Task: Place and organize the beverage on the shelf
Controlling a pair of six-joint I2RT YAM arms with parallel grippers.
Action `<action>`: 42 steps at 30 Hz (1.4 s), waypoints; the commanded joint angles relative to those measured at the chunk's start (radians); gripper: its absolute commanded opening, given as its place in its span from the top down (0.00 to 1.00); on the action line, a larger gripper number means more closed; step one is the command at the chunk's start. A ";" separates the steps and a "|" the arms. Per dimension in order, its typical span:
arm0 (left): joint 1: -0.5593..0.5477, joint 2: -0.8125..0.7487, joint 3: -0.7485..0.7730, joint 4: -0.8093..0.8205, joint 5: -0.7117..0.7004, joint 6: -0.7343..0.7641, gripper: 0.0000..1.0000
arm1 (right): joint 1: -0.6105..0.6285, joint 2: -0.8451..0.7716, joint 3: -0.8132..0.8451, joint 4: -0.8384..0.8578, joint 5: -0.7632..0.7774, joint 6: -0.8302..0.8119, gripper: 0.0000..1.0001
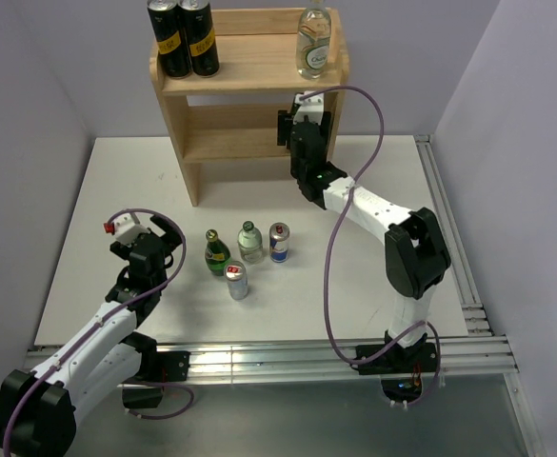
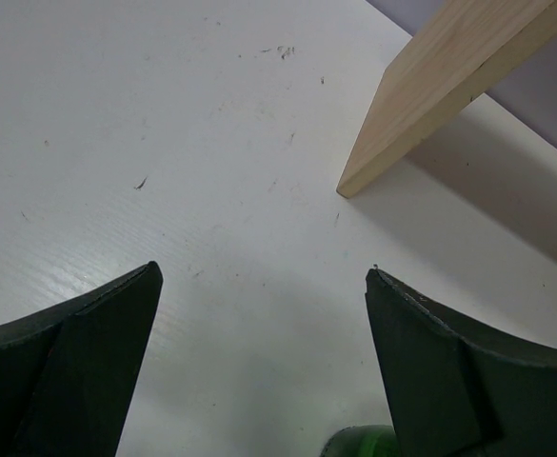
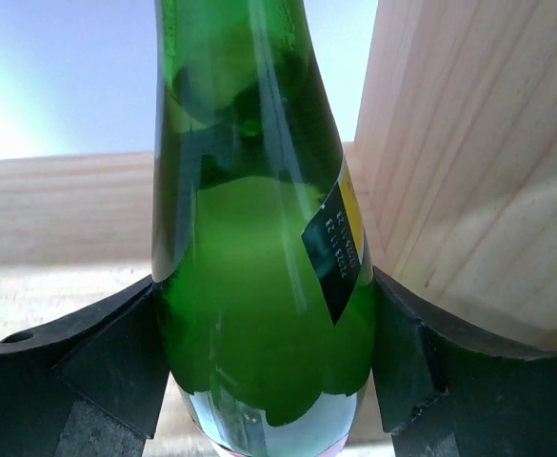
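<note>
The pale wood shelf (image 1: pixel 249 69) stands at the back of the table. Two black cans (image 1: pixel 185 38) and a clear bottle (image 1: pixel 314 43) stand on its top. My right gripper (image 1: pixel 305 129) reaches into the middle tier at the right end. In the right wrist view it (image 3: pixel 264 314) is shut on a green glass bottle (image 3: pixel 259 238), close beside the shelf's side panel (image 3: pixel 468 171). My left gripper (image 1: pixel 167 231) is open and empty over the table, left of the loose drinks. Its wrist view (image 2: pixel 264 276) shows bare table between the jaws.
On the table stand a green bottle (image 1: pixel 218 252), a clear bottle (image 1: pixel 249 242), a blue-and-silver can (image 1: pixel 279 242) and a silver can (image 1: pixel 237 282). Part of the green bottle (image 2: pixel 364 443) shows at the left wrist view's bottom edge. The shelf's left panel foot (image 2: pixel 421 105) is ahead.
</note>
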 commanded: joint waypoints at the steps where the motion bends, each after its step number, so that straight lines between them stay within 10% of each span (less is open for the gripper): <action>1: -0.003 -0.006 0.040 0.014 -0.011 -0.004 0.05 | -0.017 0.003 0.040 0.226 0.044 -0.051 1.00; 24: -0.003 -0.020 0.033 0.006 -0.019 -0.007 0.05 | -0.023 0.052 -0.116 0.412 0.156 -0.073 0.99; 29: -0.003 -0.023 0.033 0.003 -0.022 -0.011 0.05 | -0.022 0.028 -0.147 0.388 0.147 -0.053 0.03; 42: -0.003 -0.026 0.032 0.001 -0.027 -0.010 0.05 | -0.003 -0.058 -0.204 0.337 0.159 -0.032 0.00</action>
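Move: On the middle shelf, at its right end, the spot for the green bottle the right hand already holds lies about 2 cm ahead, 2 cm to its right and some 5 cm below. The shelf's right side panel stands level with the hand, roughly 7 cm to its right; the clear bottle on the top shelf is about 2 cm farther out, straight above by some 22 cm. From the left hand the spot is about 25 cm ahead, 38 cm right and 14 cm higher. Easing the held green bottle about 2 cm deeper over the middle shelf, the right hand drifts slightly right towards the side panel, tips its fingers up some 10 degrees and turns a little clockwise. It then draws back, opens wide to let go of the bottle, sinks about 3 cm and levels partly, still backing away a little. ##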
